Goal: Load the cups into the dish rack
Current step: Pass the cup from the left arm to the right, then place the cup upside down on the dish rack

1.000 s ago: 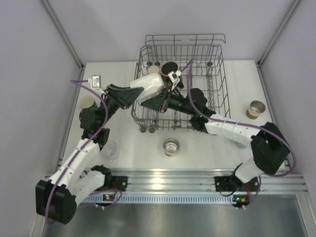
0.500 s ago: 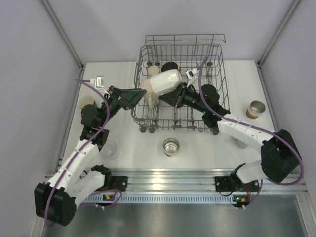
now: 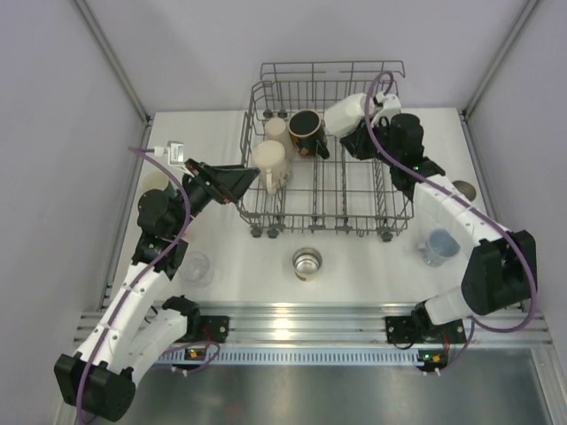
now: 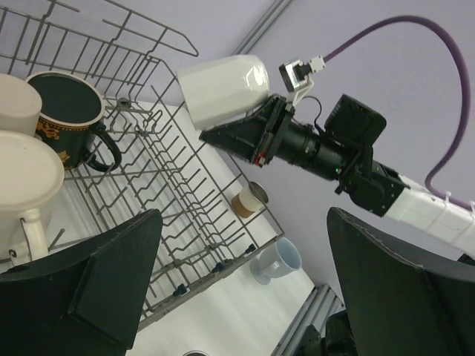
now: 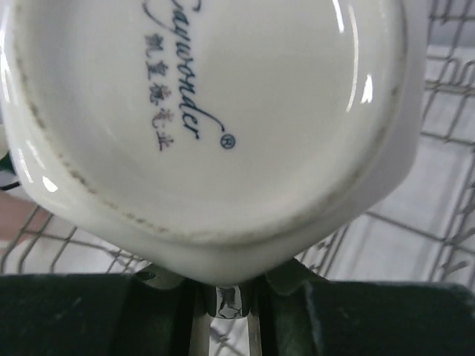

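My right gripper (image 3: 356, 135) is shut on a white mug (image 3: 345, 113), holding it tilted above the back right part of the dish rack (image 3: 397, 190). The mug's stamped base (image 5: 208, 126) fills the right wrist view, and the gripper (image 5: 237, 297) grips it from the side. Inside the rack's left side stand two cream cups (image 3: 268, 164) (image 3: 276, 128) and a dark mug (image 3: 306, 131). My left gripper (image 3: 241, 181) is open and empty at the rack's left wall. In the left wrist view its gripper (image 4: 245, 297) frames the held white mug (image 4: 223, 89) and the dark mug (image 4: 70, 111).
A steel cup (image 3: 306, 262) stands on the table in front of the rack. A clear cup (image 3: 197, 266) is near the left arm. A pale blue mug (image 3: 438, 245) and a brown-banded cup (image 3: 462, 188) sit to the right, partly behind the right arm.
The left gripper opened wider and stayed by the rack's left wall. The right arm carried the white mug from the rack's left-middle to above its back right.
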Action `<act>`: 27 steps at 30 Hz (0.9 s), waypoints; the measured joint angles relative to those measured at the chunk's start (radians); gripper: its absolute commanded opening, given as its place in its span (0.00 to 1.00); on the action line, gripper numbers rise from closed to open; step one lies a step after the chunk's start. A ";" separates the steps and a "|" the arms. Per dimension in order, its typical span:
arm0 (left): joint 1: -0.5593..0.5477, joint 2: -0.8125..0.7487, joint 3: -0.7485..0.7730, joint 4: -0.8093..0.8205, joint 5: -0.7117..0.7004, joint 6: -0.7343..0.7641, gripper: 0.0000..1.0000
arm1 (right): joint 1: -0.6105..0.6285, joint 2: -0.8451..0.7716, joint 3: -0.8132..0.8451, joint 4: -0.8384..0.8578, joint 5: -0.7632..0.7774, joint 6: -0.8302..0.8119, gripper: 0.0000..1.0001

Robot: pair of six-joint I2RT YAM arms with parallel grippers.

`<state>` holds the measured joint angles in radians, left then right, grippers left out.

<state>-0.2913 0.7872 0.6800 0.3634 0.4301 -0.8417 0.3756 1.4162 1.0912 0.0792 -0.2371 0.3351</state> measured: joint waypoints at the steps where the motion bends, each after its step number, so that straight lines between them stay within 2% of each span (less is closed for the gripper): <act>1: 0.000 -0.007 0.001 -0.012 -0.003 0.006 0.98 | -0.025 0.024 0.035 -0.014 0.004 -0.032 0.00; 6: 0.000 -0.027 0.001 -0.046 -0.005 0.029 0.98 | -0.107 0.166 0.179 -0.029 0.039 -0.179 0.00; 14: 0.000 -0.027 0.019 -0.104 -0.014 0.074 0.98 | -0.116 0.352 0.306 -0.137 0.060 -0.438 0.00; 27: 0.000 0.007 0.028 -0.124 -0.029 0.102 0.98 | -0.117 0.536 0.468 -0.238 0.100 -0.613 0.00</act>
<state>-0.2913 0.7944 0.7078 0.2398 0.4011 -0.7399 0.2588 1.9526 1.5589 -0.1593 -0.1375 -0.2783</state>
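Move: In the far right part of the rack, the free place for the white cup lies about 17 cm ahead of the right hand, which already holds the cup, roughly 2 cm to its right and 16 cm below. The black mug stands some 9 cm to the left of that place and 2 cm nearer, the small beige cup 8 cm left of the mug, level with it; the flowered mug is 7 cm ahead of the hand and 17 cm left. From the left hand the place is some 31 cm ahead, 22 cm right and 27 cm lower. Carrying the white cup on towards the free place beside the black mug, the right hand first sweeps quickly forward and to the right, nearly level, then sinks while still easing forward: in all about 13 cm out, 10 cm down and 6 cm right. The wrist rolls some 35 degrees, the hand's left side dropping, and the closed fingers keep their pinch on the cup. ##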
